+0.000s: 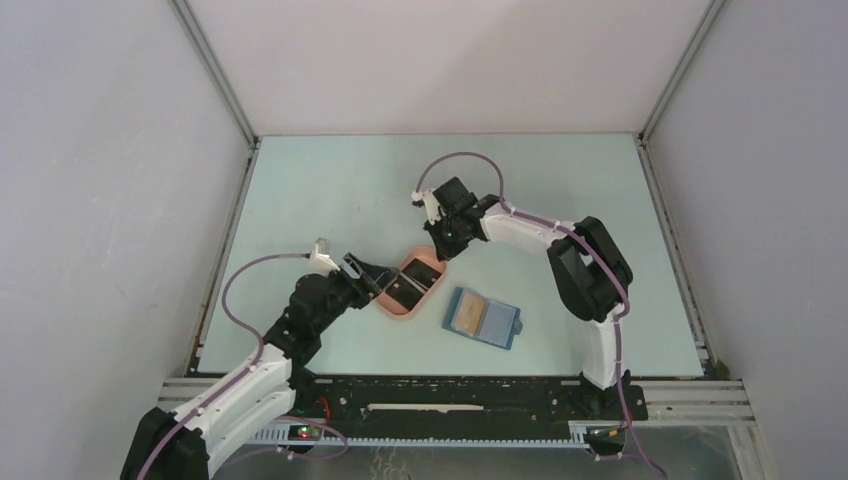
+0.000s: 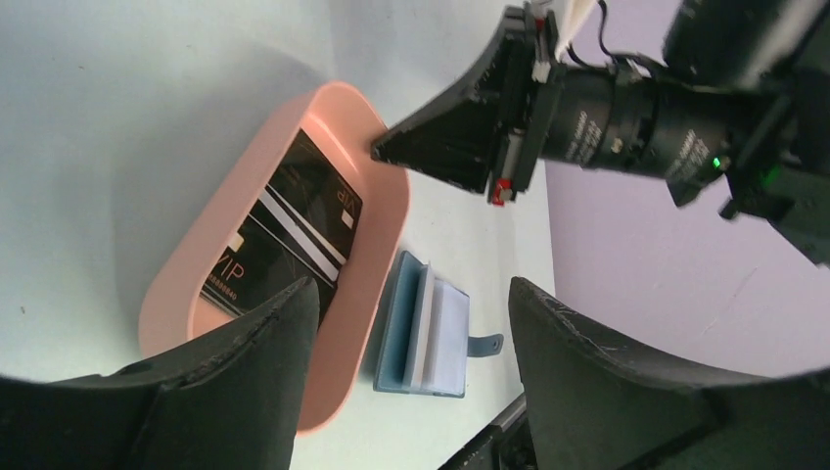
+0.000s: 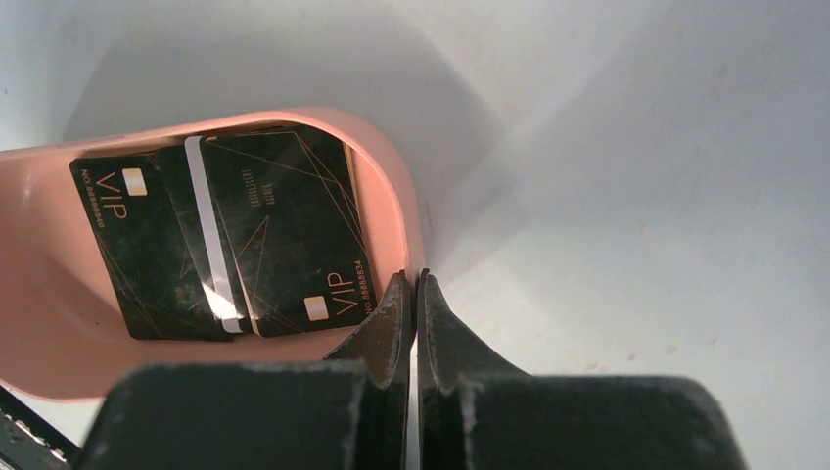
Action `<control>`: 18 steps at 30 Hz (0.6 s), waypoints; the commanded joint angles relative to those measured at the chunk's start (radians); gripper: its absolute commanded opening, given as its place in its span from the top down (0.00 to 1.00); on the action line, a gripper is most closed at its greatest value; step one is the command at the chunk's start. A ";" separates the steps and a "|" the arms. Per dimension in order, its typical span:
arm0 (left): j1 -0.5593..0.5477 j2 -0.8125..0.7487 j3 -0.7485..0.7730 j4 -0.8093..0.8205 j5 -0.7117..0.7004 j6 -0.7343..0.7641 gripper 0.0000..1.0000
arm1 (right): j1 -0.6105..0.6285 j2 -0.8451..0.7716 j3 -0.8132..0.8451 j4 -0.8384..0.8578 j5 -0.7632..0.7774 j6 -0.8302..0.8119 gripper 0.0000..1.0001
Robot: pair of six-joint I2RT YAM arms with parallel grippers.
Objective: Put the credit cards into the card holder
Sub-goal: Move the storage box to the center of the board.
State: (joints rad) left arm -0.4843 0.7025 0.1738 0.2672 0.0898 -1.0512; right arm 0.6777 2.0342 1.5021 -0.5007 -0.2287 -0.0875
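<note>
Black credit cards marked VIP lie overlapped inside a pink oval tray; they also show in the top view and the left wrist view. The card holder, a blue wallet, lies open on the table just right of the tray, with a tan card in its left half. My right gripper is shut on the tray's far rim, one finger inside the wall and one outside. Over the tray's near-left end hovers my left gripper, open and holding nothing.
The pink tray sits mid-table between both arms. In the left wrist view the card holder lies right of the tray, near the dark front rail. The right arm's gripper reaches in from above. White walls enclose the table.
</note>
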 commanded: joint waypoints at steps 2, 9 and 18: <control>-0.017 0.040 0.013 0.028 -0.012 -0.028 0.24 | 0.074 -0.155 -0.127 0.141 0.147 0.175 1.00; -0.071 0.097 0.029 0.022 -0.046 -0.067 0.25 | 0.110 -0.205 -0.180 0.154 0.131 0.224 0.76; -0.120 0.139 0.019 -0.012 -0.144 -0.160 0.24 | 0.111 -0.275 -0.179 0.164 0.106 0.096 0.48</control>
State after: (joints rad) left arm -0.5896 0.8242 0.1738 0.2573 0.0204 -1.1534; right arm 0.7860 1.8458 1.3163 -0.3813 -0.1135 0.0822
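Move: Behind the right fingertips, which already pinch the rim at the pink storage box's far right end, the box's middle lies about 4 cm back, 5 cm to the left and 1 cm lower. The blue card holder is some 11 cm back and 7 cm to the right of that hand. From the left hand, the box's middle is about 4 cm ahead, 3 cm to the right and 9 cm below; the card holder is roughly 16 cm to the right, 2 cm back and 10 cm below. Dragging the storage box back towards the base by its pinched rim, the right hand goes about 4 cm at table level, then opens to about half, lets go of the rim and lifts some 3 cm, drifting left. The left hand, fingers staying wide, sinks about 3 cm over the box, easing a little right and back and tipping slightly down. ##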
